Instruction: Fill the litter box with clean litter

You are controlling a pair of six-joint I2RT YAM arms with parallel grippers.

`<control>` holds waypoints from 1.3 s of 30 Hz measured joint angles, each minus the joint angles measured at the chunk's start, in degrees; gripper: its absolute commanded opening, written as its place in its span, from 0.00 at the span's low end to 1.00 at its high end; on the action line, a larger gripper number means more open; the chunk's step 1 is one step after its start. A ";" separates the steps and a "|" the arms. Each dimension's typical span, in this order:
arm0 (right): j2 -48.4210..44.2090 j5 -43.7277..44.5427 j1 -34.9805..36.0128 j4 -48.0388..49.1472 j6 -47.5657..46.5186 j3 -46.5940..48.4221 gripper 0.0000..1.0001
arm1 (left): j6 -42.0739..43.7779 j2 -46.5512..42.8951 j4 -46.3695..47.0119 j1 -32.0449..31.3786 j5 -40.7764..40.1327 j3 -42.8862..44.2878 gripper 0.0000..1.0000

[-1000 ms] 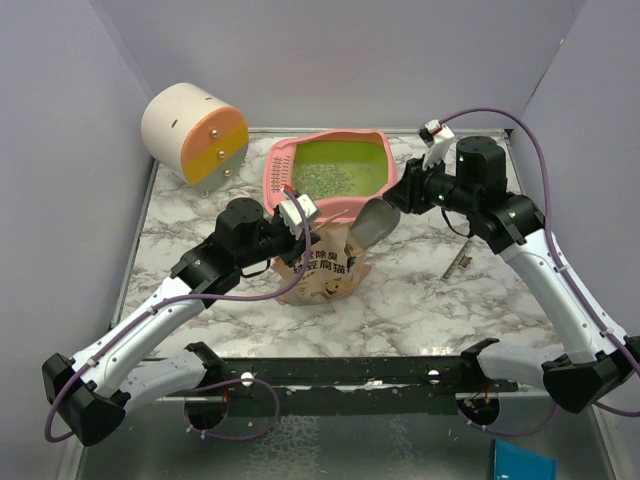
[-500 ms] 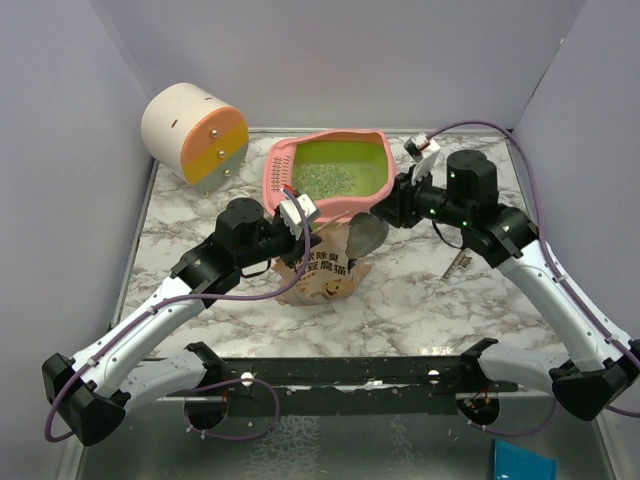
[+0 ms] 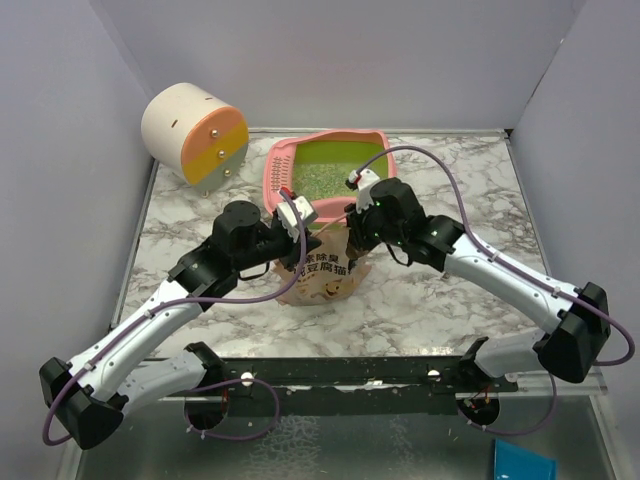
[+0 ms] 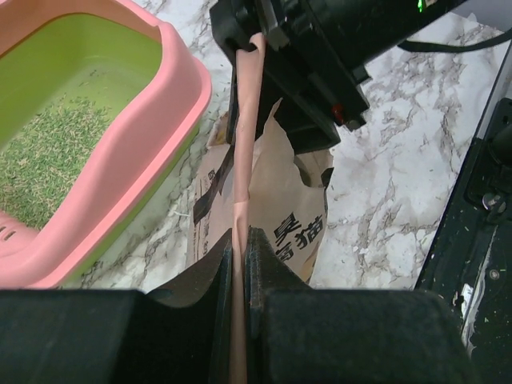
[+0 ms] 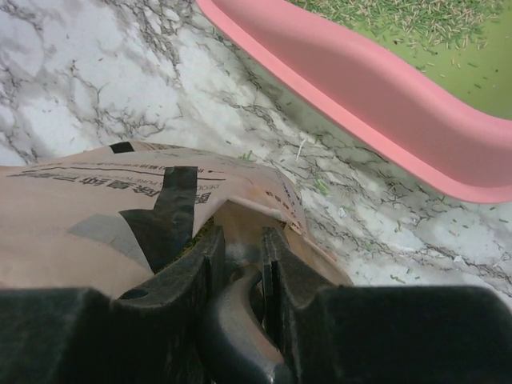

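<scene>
The pink litter box [image 3: 274, 172] with its lime-green basin stands at the back middle, and a patch of clean litter [image 3: 325, 178] lies in it. In front of it stands a beige pouch [image 3: 325, 280]. My left gripper [image 3: 303, 226] is shut on the pouch's upper edge [image 4: 242, 160], holding the mouth up. My right gripper [image 3: 352, 230] is shut on a grey scoop's handle [image 5: 240, 328], and the scoop's bowl is down inside the pouch mouth [image 5: 240, 212], hidden. The litter box rim [image 5: 384, 104] lies just beyond it, with litter [image 5: 424, 20] behind the rim.
A cream-and-orange cylinder [image 3: 195, 133] lies at the back left. Grey walls close in the marble table [image 3: 470, 180] on three sides. Stray granules are scattered on the marble [image 5: 336, 200] between pouch and box. A black rail [image 3: 340, 372] runs along the near edge.
My right arm has swung left from beside the litter box and lowered the scoop into the pouch mouth. The left arm and the pouch have stayed put.
</scene>
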 measured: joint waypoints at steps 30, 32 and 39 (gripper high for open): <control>1.81 2.67 2.10 26.58 10.23 -17.09 0.01 | -0.13 -0.79 1.68 -0.13 0.04 -1.84 0.00; 1.97 1.64 2.01 27.32 11.08 -17.70 0.01 | -0.13 -0.79 1.81 -0.13 0.02 -1.95 0.00; 2.45 -1.79 1.84 29.18 14.53 -18.75 0.01 | -0.13 -0.79 2.16 -0.28 0.04 -2.40 0.00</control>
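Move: The right hand holds the scoop, already entering the litter bag; the bag's middle lies about 5 cm to its left, 3 cm back and 12 cm below. The litter box stands some 14 cm ahead, 4 cm to the left and 15 cm below. From the left hand, which still pinches the bag's rim, the bag's middle is around 5 cm back, 2 cm to the right and 17 cm below. Right hand pushes the scoop about 6 cm down and leftward into the bag, fingertips tipping up some 15 degrees. ##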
